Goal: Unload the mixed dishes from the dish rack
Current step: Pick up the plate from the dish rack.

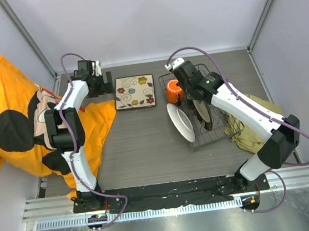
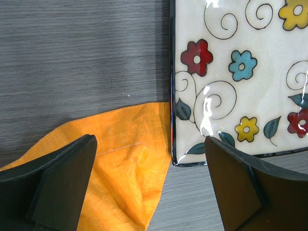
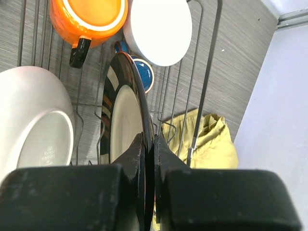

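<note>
The dish rack [image 1: 217, 134] stands on the right of the table. In it are an orange mug [image 1: 174, 92] [image 3: 89, 17], a small dark-blue cup [image 3: 145, 75], a white bowl [image 1: 180, 122] [image 3: 33, 125] and a round dark-rimmed plate [image 1: 206, 119] [image 3: 124, 115] standing on edge. My right gripper [image 1: 201, 106] [image 3: 154, 140] is shut on that plate's rim. The square cream plate with flowers [image 1: 135, 91] [image 2: 240, 72] lies flat on the table left of the rack. My left gripper [image 1: 105, 83] [image 2: 151, 161] is open beside its left edge, holding nothing.
An orange printed cloth [image 1: 15, 114] [image 2: 120, 159] covers the left side, its corner lying against the square plate. An olive cloth [image 1: 253, 121] [image 3: 207, 139] is bunched right of the rack. Another round white dish [image 3: 161, 29] sits at the rack's far end.
</note>
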Tool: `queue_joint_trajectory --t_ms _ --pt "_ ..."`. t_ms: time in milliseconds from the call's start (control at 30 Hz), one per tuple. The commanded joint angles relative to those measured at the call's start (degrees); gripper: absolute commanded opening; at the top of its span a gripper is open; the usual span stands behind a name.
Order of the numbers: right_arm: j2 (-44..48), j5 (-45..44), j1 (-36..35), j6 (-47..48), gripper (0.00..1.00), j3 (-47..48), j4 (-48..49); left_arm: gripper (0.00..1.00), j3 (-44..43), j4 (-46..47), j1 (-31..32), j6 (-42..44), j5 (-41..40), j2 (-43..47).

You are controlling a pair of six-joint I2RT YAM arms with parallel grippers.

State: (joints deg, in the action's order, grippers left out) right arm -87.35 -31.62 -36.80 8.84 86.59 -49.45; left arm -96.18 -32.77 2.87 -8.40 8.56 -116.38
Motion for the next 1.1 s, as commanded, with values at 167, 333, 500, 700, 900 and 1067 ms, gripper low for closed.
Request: queue_joint_trajectory --t_ms 167,333,500,700,900,1067 --pt "5.26 -4.95 -0.12 3.9 0.01 9.03 -0.47 1.0 -0.33 0.86 -0.33 2.69 4.97 3.61" --pt "5.96 -4.07 -0.12 4.25 0.01 12.54 -1.79 1.0 1.08 1.92 -0.33 5.32 11.03 6.33" --pt "5.88 -2.05 -0.21 3.99 0.01 15.27 -3.19 1.0 1.52 1.31 0.29 8.05 17.71 9.41" --pt "5.44 1.64 -0.21 3.9 0.01 17.91 -4.34 1.0 1.09 0.0 3.01 13.14 25.61 14.24" --pt "5.35 8.05 -0.21 6.27 0.01 21.07 -4.51 1.0 -1.11 -2.21 8.71 17.36 31.52 17.67" --pt "5.44 13.06 -0.12 8.91 0.01 23.8 -4.43 0.99 -1.55 -1.59 13.47 20.18 35.47 21.89"
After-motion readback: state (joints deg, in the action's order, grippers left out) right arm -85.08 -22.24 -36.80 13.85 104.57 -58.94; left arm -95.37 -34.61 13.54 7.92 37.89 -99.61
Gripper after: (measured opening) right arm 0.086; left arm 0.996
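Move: The plate already hangs on edge from the right hand's shut fingers, still down in the dish rack, its middle some 9 cm below the hand and about 1 cm ahead. From that hand the white bowl stands about 9 cm left, 2 cm back and 12 cm below. The orange mug is about 15 cm ahead, 8 cm left, the white mug 16 cm ahead, 2 cm right, both 15 cm below. From the left hand the plate's middle lies roughly 45 cm right, 16 cm back, 5 cm above. The plate, still pinched by its upper rim, is lifted by the right hand about 10 cm nearly straight up out of the dish rack, with a slight counter-clockwise turn at the end. The empty left hand, fingers staying wide open, swings right and up by some 15 cm each and back about half as far, away from the table by the flowered tray towards the plate, turning clockwise some 40 degrees. ##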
